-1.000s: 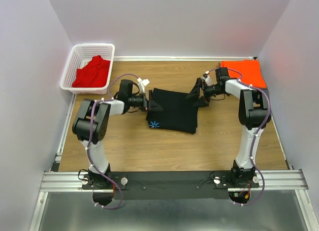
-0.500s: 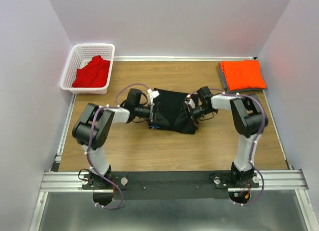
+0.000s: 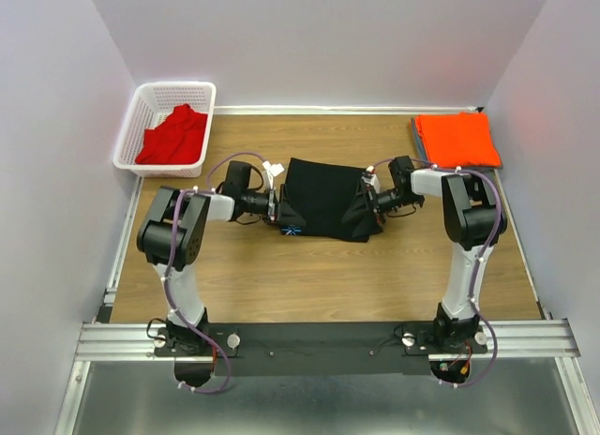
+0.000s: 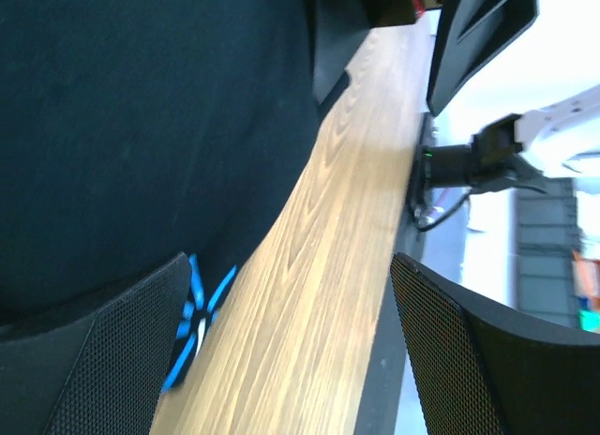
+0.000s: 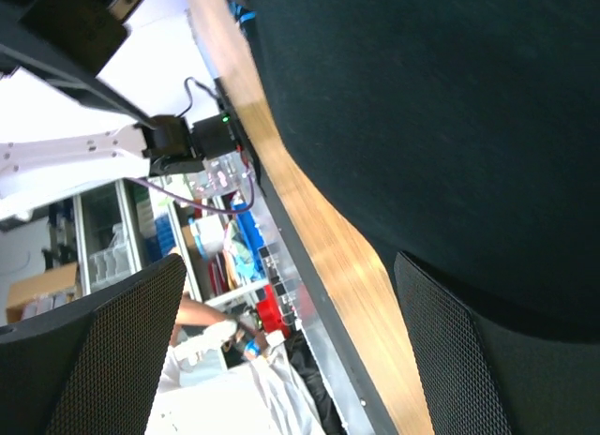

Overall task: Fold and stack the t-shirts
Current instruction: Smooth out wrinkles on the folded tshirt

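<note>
A black t-shirt [image 3: 323,196] lies folded in the middle of the table, with a blue logo [image 3: 291,231] at its near left corner. My left gripper [image 3: 284,213] is open and low at that left edge; in the left wrist view one finger [image 4: 112,360] overlaps the black t-shirt [image 4: 141,126] by the logo [image 4: 197,308], and the shirt's edge, part of the logo and bare wood show between the jaws. My right gripper [image 3: 366,210] is open at the shirt's near right corner; one of its fingers [image 5: 459,360] is over the black t-shirt [image 5: 422,107]. An orange t-shirt [image 3: 457,140] lies folded at the back right. A red t-shirt [image 3: 173,135] is crumpled in the basket.
A white mesh basket [image 3: 141,102] stands at the back left corner. A dark layer shows under the orange shirt's left edge. White walls close in the table at the back and sides. A metal rail [image 3: 319,339] carries the arm bases at the near edge.
The right gripper has moved from the black shirt's back right corner toward its near right corner. The left gripper stayed at the left edge. The black shirt sits slightly farther back.
</note>
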Tool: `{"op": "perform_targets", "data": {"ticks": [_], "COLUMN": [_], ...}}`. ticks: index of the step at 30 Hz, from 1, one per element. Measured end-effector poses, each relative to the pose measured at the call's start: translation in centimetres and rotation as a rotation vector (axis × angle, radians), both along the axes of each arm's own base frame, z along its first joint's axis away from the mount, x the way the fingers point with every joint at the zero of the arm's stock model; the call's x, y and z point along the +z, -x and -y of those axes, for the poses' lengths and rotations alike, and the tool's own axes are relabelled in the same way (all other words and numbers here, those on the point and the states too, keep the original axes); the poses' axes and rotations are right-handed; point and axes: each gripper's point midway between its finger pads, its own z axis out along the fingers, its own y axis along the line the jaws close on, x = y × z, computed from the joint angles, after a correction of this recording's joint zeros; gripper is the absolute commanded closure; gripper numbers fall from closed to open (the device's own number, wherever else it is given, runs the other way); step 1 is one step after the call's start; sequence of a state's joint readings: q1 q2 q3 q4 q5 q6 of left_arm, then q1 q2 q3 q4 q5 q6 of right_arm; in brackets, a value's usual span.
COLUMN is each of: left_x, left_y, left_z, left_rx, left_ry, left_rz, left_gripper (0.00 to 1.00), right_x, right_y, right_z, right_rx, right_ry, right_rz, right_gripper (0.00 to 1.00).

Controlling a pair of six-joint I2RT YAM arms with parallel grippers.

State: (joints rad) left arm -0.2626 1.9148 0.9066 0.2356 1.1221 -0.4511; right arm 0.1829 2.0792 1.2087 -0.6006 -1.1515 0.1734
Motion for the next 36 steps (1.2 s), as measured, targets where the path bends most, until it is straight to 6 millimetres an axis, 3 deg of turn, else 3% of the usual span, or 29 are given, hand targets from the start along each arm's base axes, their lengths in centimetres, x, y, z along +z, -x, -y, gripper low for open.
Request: {"op": "perform_targets", "data": {"ticks": [5,7,10,13,17,19,27,32,36], "left_x": [2.8,4.6,5.7,4.3,-0.2,-1.0,-0.6,2.7,9.6], "left_y": [1.6,2.6,4.0,4.3,3.5,3.4,1.8,0.4,-3.6], "left_z": [0.1,1.2,2.7,3.3,2.0,1.2,0.2,-0.1,0.6], "left_rx": [-0.005,-0.04,-0.091,-0.103,-0.052,-0.045,-0.013,0.008,0.014], "left_ry": [-0.025,-0.01,0.008,0.003,-0.048,-0.025,-0.016,-0.07,-0.103], "left_rz": [0.078,0.129,0.164,0.125,-0.016,-0.073,-0.074,0.106,0.472], "left_gripper": [0.03,0.04,0.04,0.04,0.03,0.04,0.04,0.04,0.03], "right_x": [1.2,2.7,4.4,4.3,1.4,-0.4,-0.2,1.7,5.8], "right_y": [0.1,0.0,0.1,0.2,0.6,0.9,-1.3,-3.5,-4.3], "right_z": [1.2,1.4,0.8,-0.1,-0.4,-0.2,0.0,0.8,1.6], "right_rx": [-0.022,-0.029,-0.015,0.012,0.036,0.039,0.056,0.049,0.017], "right_ry": [0.041,0.044,0.038,0.043,0.092,0.112,0.15,0.179,0.19], "right_rz": [0.012,0.052,0.099,0.107,0.05,-0.005,0.053,0.191,0.32], "right_gripper": [0.0,0.0,0.0,0.0,0.0,0.0,0.0,0.0,0.0]}}
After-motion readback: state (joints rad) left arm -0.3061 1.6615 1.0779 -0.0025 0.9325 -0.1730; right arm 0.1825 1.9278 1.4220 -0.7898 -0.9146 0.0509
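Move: The black folded t-shirt lies spread between the open grippers, its middle about 10 cm right of the left hand, 3 cm ahead and 2 cm below. Its blue print is 5 cm back from that hand and 1 cm to the right. From the right hand the t-shirt's middle is some 8 cm left, 3 cm ahead and 2 cm below. The orange pile stands about 24 cm right of the right hand and 18 cm farther out. Lift both open grippers about 5 cm off the black t-shirt, drawing the left one back and slightly right over the cloth. Set both down again by the near hem and stroke them forward along it, the left a little, the right about 3 cm. Then raise both clear, still going forward, rolling their front sides up, the left most. ##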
